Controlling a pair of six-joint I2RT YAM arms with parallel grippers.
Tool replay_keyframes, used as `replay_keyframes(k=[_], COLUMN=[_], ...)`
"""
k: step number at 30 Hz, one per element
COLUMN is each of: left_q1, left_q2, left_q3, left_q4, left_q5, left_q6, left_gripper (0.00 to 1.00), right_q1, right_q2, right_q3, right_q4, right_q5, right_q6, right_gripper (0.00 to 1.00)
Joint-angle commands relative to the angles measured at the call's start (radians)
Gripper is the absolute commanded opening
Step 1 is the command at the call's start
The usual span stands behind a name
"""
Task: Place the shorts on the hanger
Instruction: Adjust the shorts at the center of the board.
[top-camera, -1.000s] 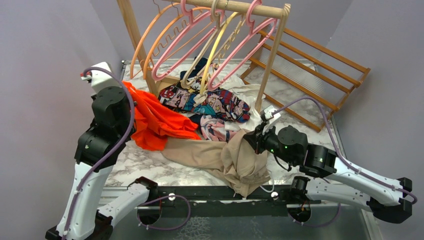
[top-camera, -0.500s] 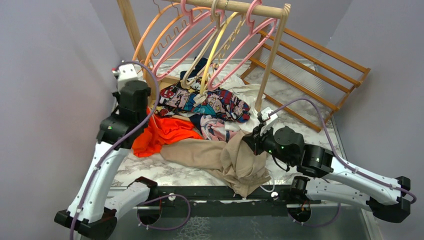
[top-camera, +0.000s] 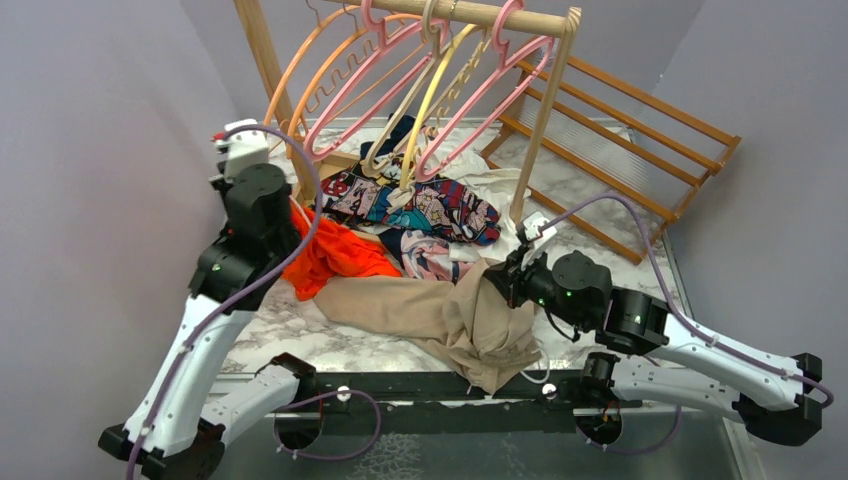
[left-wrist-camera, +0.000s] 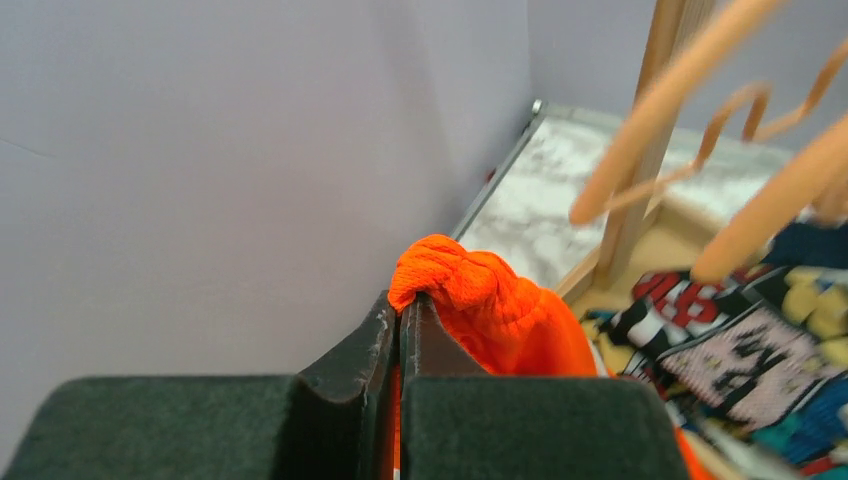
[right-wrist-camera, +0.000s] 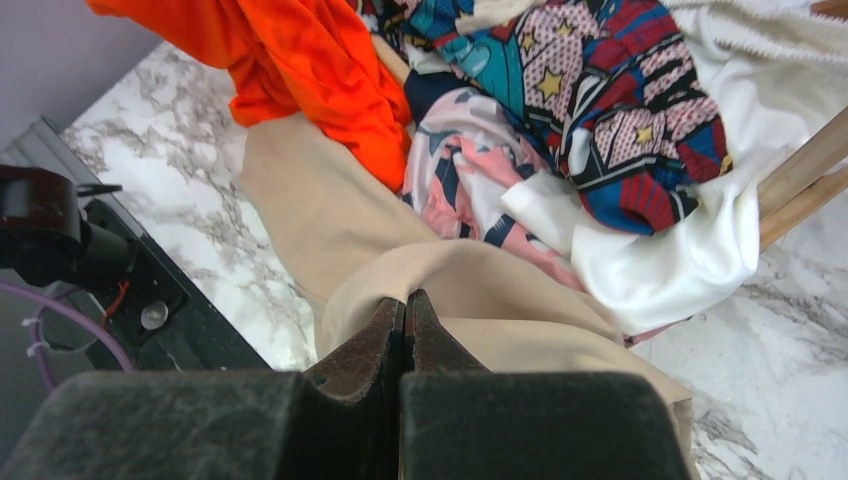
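Observation:
The beige shorts (top-camera: 420, 310) lie crumpled on the marble table, one end draped over the near edge. My right gripper (top-camera: 497, 285) is shut on a fold of the shorts (right-wrist-camera: 330, 220), its tips (right-wrist-camera: 404, 297) pinching the fabric. My left gripper (top-camera: 292, 215) is shut on the bright orange garment (top-camera: 340, 255), which bunches over its tips (left-wrist-camera: 401, 298) near the left wall. Two pink hangers (top-camera: 365, 85) (top-camera: 490, 95) hang on the wooden rail, away from both grippers.
A wooden rack (top-camera: 545, 110) carries orange (top-camera: 300, 70) and yellow (top-camera: 435, 95) hangers too. Under it lie a comic-print cloth (top-camera: 420, 210) and a white cloth (right-wrist-camera: 690, 250). A slatted wooden shelf (top-camera: 630, 120) leans at the right. Grey walls close in on both sides.
My left arm has swung right and away toward the rack, still gripping the orange garment, which is now bunched up off the shorts. The right arm has barely moved.

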Motion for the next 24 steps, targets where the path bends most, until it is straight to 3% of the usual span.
replay_keyframes(k=[1, 5, 6, 7, 9, 11, 13, 20, 24], left_q1=[0.02, 0.046, 0.049, 0.049, 0.049, 0.05, 0.049, 0.048, 0.043], left_q2=[-0.029, -0.041, -0.038, -0.033, -0.033, -0.044, -0.066, -0.235, -0.246], left_q3=[-0.169, -0.284, -0.31, -0.333, -0.375, -0.405, -0.427, -0.492, -0.548], left_q4=[0.028, -0.085, -0.107, -0.121, -0.127, -0.125, -0.125, -0.064, -0.034], left_q5=[-0.029, 0.165, 0.231, 0.29, 0.427, 0.529, 0.634, 1.055, 1.196], left_q6=[-0.004, -0.189, -0.235, -0.27, -0.332, -0.373, -0.395, -0.419, -0.438], left_gripper=[0.0, 0.01, 0.06, 0.16, 0.53, 0.82, 0.98, 0.99, 0.99], right_q1=[0.003, 0.003, 0.003, 0.003, 0.003, 0.003, 0.003, 0.003, 0.003], right_q2=[-0.017, -0.013, -0.013, -0.013, -0.014, -0.014, -0.013, 0.003, 0.089], right_q3=[-0.055, -0.081, -0.088, -0.095, -0.106, -0.114, -0.116, -0.125, -0.106], right_q4=[0.039, 0.029, 0.026, 0.026, 0.025, 0.021, 0.011, 0.012, 0.065], right_q5=[-0.034, -0.045, -0.047, -0.049, -0.051, -0.052, -0.051, -0.032, -0.03], right_q6=[0.035, 0.067, 0.073, 0.08, 0.09, 0.098, 0.104, 0.127, 0.159], right_gripper=[0.01, 0.01, 0.01, 0.01, 0.01, 0.01, 0.01, 0.01, 0.01])
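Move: My left hand grips the orange shorts high up; the spot for them is nearly under it, about 4 cm ahead, 5 cm to the right and 38 cm down. From the same hand, the free end of the beige shorts lies level and some 11 cm right, their middle about 35 cm right. From my right hand, which holds them, the beige shorts' middle is roughly 4 cm ahead, 12 cm left and 20 cm down; the pink-patterned cloth is about 20 cm ahead and 10 cm left. I drop my left hand about 20 cm, nearly straight down, and open its fingers wide on the way so the orange shorts come free; while opening I swing it right, some 14 cm in all, towards the beige shorts, easing slightly back at the end, turning about 40 degrees clockwise with the fingers tipping down. My right hand keeps its pinch on the beige shorts and lowers it about 5 cm. ##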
